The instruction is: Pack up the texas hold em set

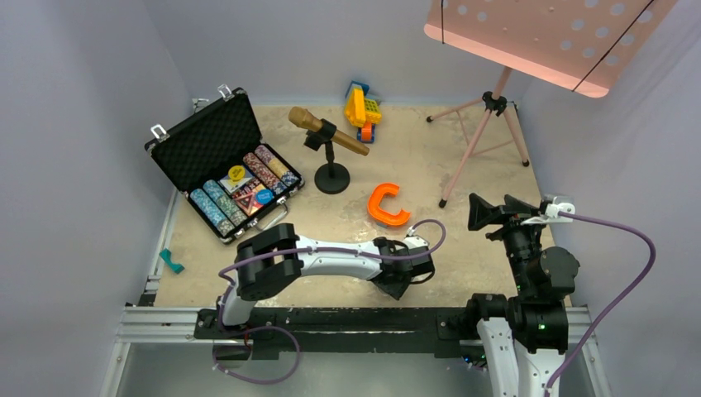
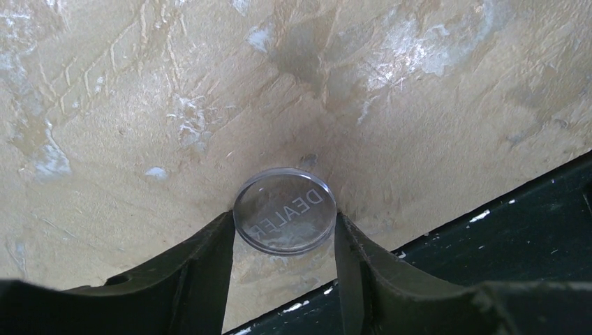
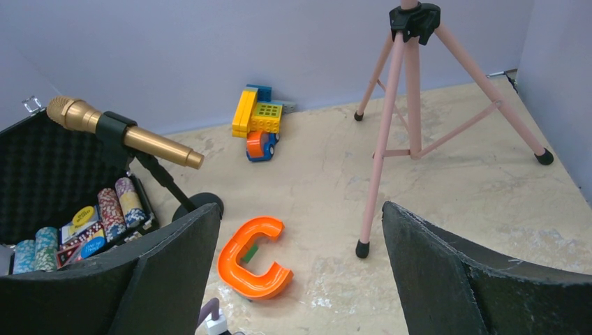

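A clear round dealer button point(image 2: 284, 211) lies on the beige table close to its near edge. My left gripper point(image 2: 283, 214) is down over it, one fingertip against each side of the disc. From above, the left gripper point(image 1: 401, 279) is low at the table's front centre and hides the button. The black case point(image 1: 207, 136) stands open at the far left with chip rows point(image 1: 216, 207), cards, and a yellow and a blue button inside. The case point(image 3: 42, 174) also shows in the right wrist view. My right gripper point(image 3: 299, 208) is open, raised at the right point(image 1: 488, 211), holding nothing.
A gold microphone on a black stand point(image 1: 327, 131) is beside the case. An orange C-shaped piece point(image 1: 387, 205) lies mid-table. A yellow toy point(image 1: 362, 109) sits at the back wall, a pink tripod stand point(image 1: 484, 136) at the right, a teal piece point(image 1: 171, 261) at the left edge. A black rail point(image 2: 489, 237) borders the table.
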Motion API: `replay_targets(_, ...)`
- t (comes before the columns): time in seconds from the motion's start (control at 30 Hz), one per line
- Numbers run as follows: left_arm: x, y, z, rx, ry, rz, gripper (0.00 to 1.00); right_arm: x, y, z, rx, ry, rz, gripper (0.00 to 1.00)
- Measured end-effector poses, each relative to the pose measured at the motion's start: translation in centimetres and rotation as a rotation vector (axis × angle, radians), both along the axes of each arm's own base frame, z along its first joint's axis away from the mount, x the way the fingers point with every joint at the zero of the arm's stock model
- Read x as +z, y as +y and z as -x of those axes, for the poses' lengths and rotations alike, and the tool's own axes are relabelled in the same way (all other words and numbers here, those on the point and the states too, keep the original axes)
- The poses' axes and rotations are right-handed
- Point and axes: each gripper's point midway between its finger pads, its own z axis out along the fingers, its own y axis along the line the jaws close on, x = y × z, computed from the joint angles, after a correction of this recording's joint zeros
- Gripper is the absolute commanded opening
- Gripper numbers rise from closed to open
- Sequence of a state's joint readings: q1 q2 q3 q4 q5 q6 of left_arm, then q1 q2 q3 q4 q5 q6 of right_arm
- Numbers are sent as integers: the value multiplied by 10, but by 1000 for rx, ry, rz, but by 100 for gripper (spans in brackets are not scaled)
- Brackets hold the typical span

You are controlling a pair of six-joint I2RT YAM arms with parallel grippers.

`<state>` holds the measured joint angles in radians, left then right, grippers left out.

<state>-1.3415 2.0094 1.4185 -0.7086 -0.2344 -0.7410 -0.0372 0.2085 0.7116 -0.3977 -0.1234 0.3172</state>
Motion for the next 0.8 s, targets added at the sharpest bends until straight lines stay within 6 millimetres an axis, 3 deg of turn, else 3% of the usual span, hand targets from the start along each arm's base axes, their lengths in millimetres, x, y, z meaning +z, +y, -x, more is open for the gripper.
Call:
replay_targets(0.2,0,0,-1,1,-1,0,37,0,0,0,0,0,0,90)
replay_targets(0.4,1,5,-4,10,-4,10,31,0,0,0,0,0,0,90)
replay_targets(0.63,7,53,-27,81,-10,-19,29,0,0,0,0,0,0,91)
replay_targets(0.8,35,107,-58,168,-45,3,29,0,1,0,4,0,0,90)
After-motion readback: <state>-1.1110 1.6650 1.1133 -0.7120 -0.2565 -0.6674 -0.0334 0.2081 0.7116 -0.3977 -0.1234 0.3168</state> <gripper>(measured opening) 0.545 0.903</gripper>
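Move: The clear dealer button is already between my left fingertips at table level. The open chip case it goes to has its tray centre about 34 cm to the left and 24 cm ahead, some 3 cm higher. The orange C lies about 20 cm ahead and 1 cm right of my hand, and the microphone stand's base 27 cm ahead, 13 cm left. From my right hand, the case is some 64 cm left, 14 cm ahead, 28 cm below. I finish squeezing the dealer button's rim with my left fingers, pause, then carry it off across the table towards the open case, swinging faster and faster to the left and somewhat forward, about 12 cm in all. The lift of 3 to 4 cm comes mostly late, with the wrist turning some 10 degrees counter-clockwise and the fingers keeping their hold. ##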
